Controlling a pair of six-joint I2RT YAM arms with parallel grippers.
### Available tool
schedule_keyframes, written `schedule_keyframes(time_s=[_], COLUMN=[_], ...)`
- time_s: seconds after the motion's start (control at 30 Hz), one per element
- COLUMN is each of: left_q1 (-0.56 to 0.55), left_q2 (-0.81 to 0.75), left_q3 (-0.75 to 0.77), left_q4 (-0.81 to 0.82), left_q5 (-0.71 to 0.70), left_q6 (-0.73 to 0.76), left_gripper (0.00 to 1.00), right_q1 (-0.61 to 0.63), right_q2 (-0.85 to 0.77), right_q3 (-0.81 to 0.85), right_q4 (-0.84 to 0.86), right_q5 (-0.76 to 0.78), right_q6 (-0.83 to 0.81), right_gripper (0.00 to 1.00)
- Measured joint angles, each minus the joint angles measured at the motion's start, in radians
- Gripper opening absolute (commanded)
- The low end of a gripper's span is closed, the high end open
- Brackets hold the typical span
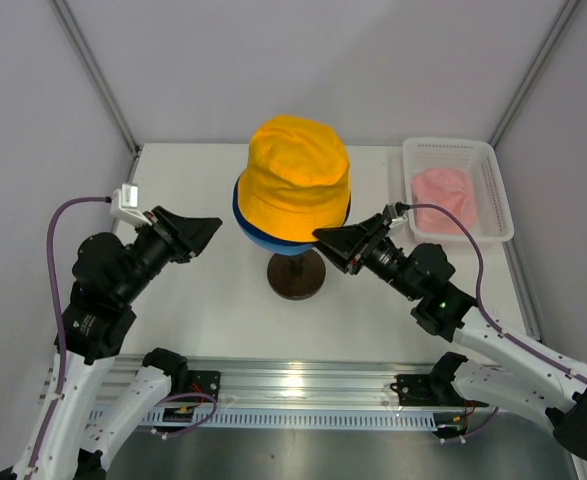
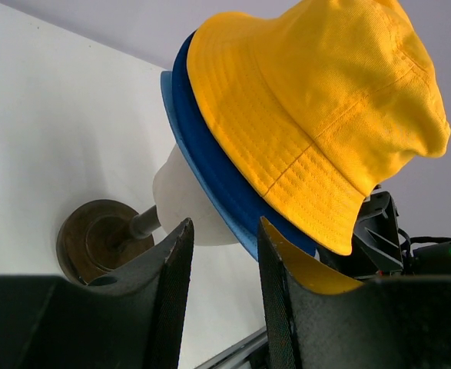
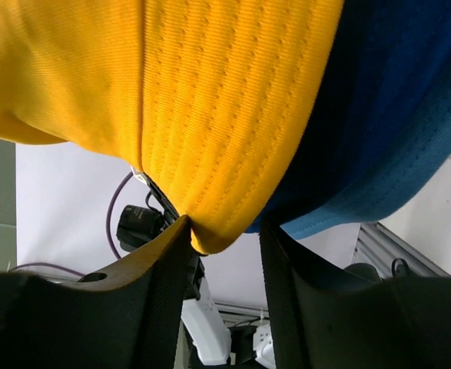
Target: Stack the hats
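A yellow-orange hat (image 1: 298, 175) sits on top of a navy hat (image 1: 239, 208) and a light blue hat (image 1: 273, 243), all stacked on the cream mannequin head (image 2: 183, 207). The pink hat (image 1: 443, 195) lies in the white basket. My left gripper (image 1: 213, 228) stands open just left of the stack, with nothing between its fingers (image 2: 223, 231). My right gripper (image 1: 321, 237) is open under the stack's right brim. In the right wrist view the yellow brim's edge (image 3: 210, 231) dips between the jaws and touches one finger; navy (image 3: 379, 100) and light blue (image 3: 394, 192) brims hang beside it.
The mannequin head's dark round base (image 1: 295, 275) stands mid-table under the stack. The white mesh basket (image 1: 493, 190) sits at the back right corner. Grey walls close in the table on the left, right and rear.
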Motion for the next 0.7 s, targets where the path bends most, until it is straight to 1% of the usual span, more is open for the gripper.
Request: schedule_keyframes(time_s=[0.27,0.3,0.37,0.4,0.5,0.7], left_q1=[0.000,0.000,0.000,0.000,0.000,0.000], left_q2=[-0.015,-0.015,-0.015,-0.015,-0.015,-0.015], left_q3=[0.000,0.000,0.000,0.000,0.000,0.000], left_q4=[0.000,0.000,0.000,0.000,0.000,0.000], left_q5=[-0.002,-0.002,-0.002,-0.002,-0.002,-0.008], left_q6=[0.001,0.001,0.001,0.001,0.001,0.001], left_gripper=[0.42,0.42,0.42,0.42,0.42,0.42], right_q1=[0.019,0.019,0.021,0.022,0.023,0.023], right_q2=[-0.010,-0.013,-0.017,-0.018,-0.022,-0.037], right_q3=[0.001,0.001,0.001,0.001,0.001,0.000], right_q4=[0.029,0.029,0.029,0.028,0.022,-0.026], right_q5=[0.077,0.083,0.091,0.095,0.101,0.105], right_q6=[-0.006,-0.007,-0.010,-0.011,-0.015,-0.026], right_gripper=[0.34,0.28,0.20,0.11,0.00,0.00])
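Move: The yellow hat's near right brim edge is already between the right hand's half-open fingers, about 1 cm ahead of and level with their midpoint. The hat's middle lies about 9 cm ahead, 4 cm left and 4 cm above, with the dark blue hat directly under it, some 3 cm lower. The stand's foot is roughly 10 cm ahead, 4 cm left and 34 cm below. From the left hand, the yellow hat's middle is about 8 cm ahead, 13 cm right and 3 cm up. At the near right side of the yellow hat, the right hand rises about 1.5 cm while easing some 1 cm to its right, a touch outward from the head, and turning about 5 degrees clockwise. Its half-open fingers draw together around the brim and shut fully, pinching the yellow edge at their tips, as the hand settles back down by about 1 cm. ##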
